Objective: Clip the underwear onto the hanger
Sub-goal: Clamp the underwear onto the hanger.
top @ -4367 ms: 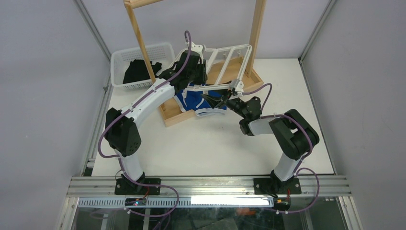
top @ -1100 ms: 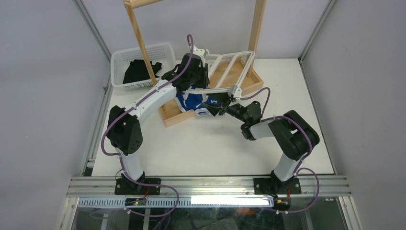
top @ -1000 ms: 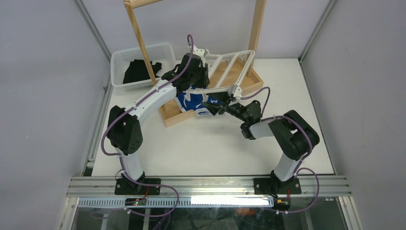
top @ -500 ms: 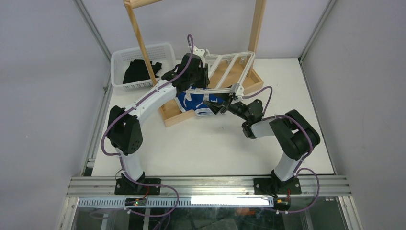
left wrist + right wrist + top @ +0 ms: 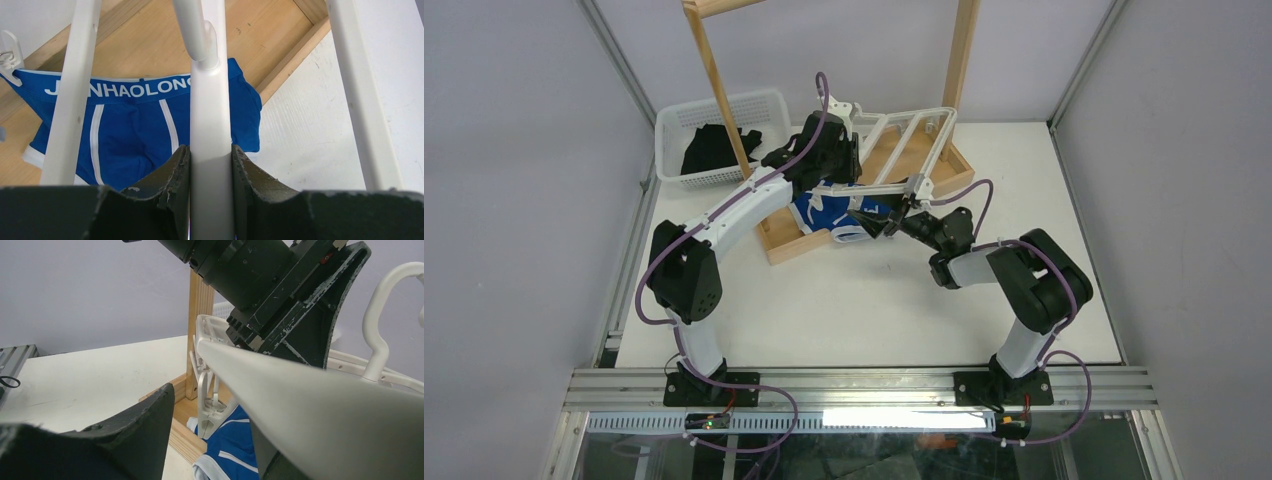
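Observation:
The blue underwear (image 5: 822, 214) hangs from the hanger over the wooden rack's base, its lettered waistband (image 5: 117, 88) showing under the hanger. The white hanger (image 5: 908, 132) hangs tilted above it. My left gripper (image 5: 211, 167) is shut on one of its bars (image 5: 210, 110), up at its left end (image 5: 832, 158). My right gripper (image 5: 882, 221) sits at the hanger's near bar, by the underwear's right side, jaws apart. In the right wrist view a dangling clip (image 5: 206, 405) hangs between its fingers (image 5: 125, 440) over the blue fabric (image 5: 235, 445); the hanger bar (image 5: 310, 400) hides the other finger.
The tall wooden rack (image 5: 719, 75) stands at the back, its base tray (image 5: 786, 240) under the underwear. A white basket (image 5: 674, 125) with a black garment (image 5: 714, 148) sits at the back left. White tabletop (image 5: 864, 310) spreads in front.
My right gripper has edged slightly up and right toward the hanger's near bar, and its jaws have spread a little. The left arm and hanger have held still over the last second.

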Motion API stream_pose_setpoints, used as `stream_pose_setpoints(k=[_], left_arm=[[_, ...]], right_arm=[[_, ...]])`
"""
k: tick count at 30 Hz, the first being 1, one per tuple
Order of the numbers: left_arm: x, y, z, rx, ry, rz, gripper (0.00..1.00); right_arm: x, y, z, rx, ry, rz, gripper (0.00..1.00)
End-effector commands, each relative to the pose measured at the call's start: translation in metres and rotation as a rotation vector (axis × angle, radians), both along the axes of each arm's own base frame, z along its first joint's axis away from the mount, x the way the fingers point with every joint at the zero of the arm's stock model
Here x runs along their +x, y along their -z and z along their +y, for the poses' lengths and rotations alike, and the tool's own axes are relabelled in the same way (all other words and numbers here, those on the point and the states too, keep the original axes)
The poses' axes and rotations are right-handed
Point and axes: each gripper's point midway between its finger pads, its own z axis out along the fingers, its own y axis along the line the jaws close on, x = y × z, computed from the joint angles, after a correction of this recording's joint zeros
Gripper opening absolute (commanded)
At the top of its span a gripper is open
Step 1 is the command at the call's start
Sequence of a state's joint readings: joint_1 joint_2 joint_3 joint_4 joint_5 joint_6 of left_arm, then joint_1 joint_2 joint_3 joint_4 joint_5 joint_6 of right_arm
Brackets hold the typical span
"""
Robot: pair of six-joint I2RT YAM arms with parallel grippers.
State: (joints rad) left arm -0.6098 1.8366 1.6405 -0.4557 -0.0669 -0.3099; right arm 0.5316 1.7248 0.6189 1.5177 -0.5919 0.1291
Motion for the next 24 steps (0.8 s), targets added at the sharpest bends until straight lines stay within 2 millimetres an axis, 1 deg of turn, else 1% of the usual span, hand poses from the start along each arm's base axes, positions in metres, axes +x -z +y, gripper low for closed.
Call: stream_pose_setpoints(k=[1,8,10,11,18,19,24], left_arm=[[0.0015,-0.0960,-0.0142,-0.148,0.053,-0.239,0.00],[0.0020,-0.0957,-0.0135,-0.146,0.049,-0.240,0.00],[0.0020,-0.0951,-0.0135,-0.145,0.049,-0.238,0.00],[0.0020,-0.0948,-0.0136,-0.145,0.050,-0.239,0.00],[0.0022,-0.0949,-0.0126,-0.143,0.046,-0.240,0.00],[0.0020,-0.0951,-0.0131,-0.145,0.047,-0.240,0.00],[0.0027,-0.0921,-0.0134,-0.143,0.047,-0.235,0.00]], right_arm=[[-0.0043,-0.0490,-0.0034,0.091,-0.002,-0.158,0.57],[-0.0006,-0.0519,-0.0039,0.107,0.011,-0.148,0.52],[-0.0002,-0.0512,-0.0036,0.107,0.011,-0.145,0.47],[-0.0003,-0.0515,-0.0034,0.108,0.010,-0.144,0.44],[0.0019,-0.0486,-0.0048,0.116,0.021,-0.118,0.01],[0.0020,-0.0482,-0.0049,0.119,0.022,-0.112,0.00],[0.0008,-0.0480,-0.0062,0.124,0.022,-0.100,0.00]])
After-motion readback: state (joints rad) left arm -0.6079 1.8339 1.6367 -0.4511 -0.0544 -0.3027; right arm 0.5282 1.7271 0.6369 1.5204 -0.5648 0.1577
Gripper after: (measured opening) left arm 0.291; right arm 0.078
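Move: The hanger clip to squeeze sits just off the right fingertips, about 1 cm farther forward and 1 cm to the left, at the same height. The hanger's front bar crosses roughly 3 cm ahead and 4 cm above; the underwear lies some 3 cm ahead, 5 cm left and 7 cm below. The wooden box's middle is 5 cm forward, 1 cm left, 20 cm down. From the left gripper the clip lies about 10 cm back, straight in line, 3 cm lower. Close the right gripper from a bit over half open to almost shut, pinching the hanger clip between its pads; ease it up and slightly forward by under 1 cm as it shuts, then hold there with the closing effort raised. Keep the left gripper still, its hold on the hanger's crossbar unchanged. ##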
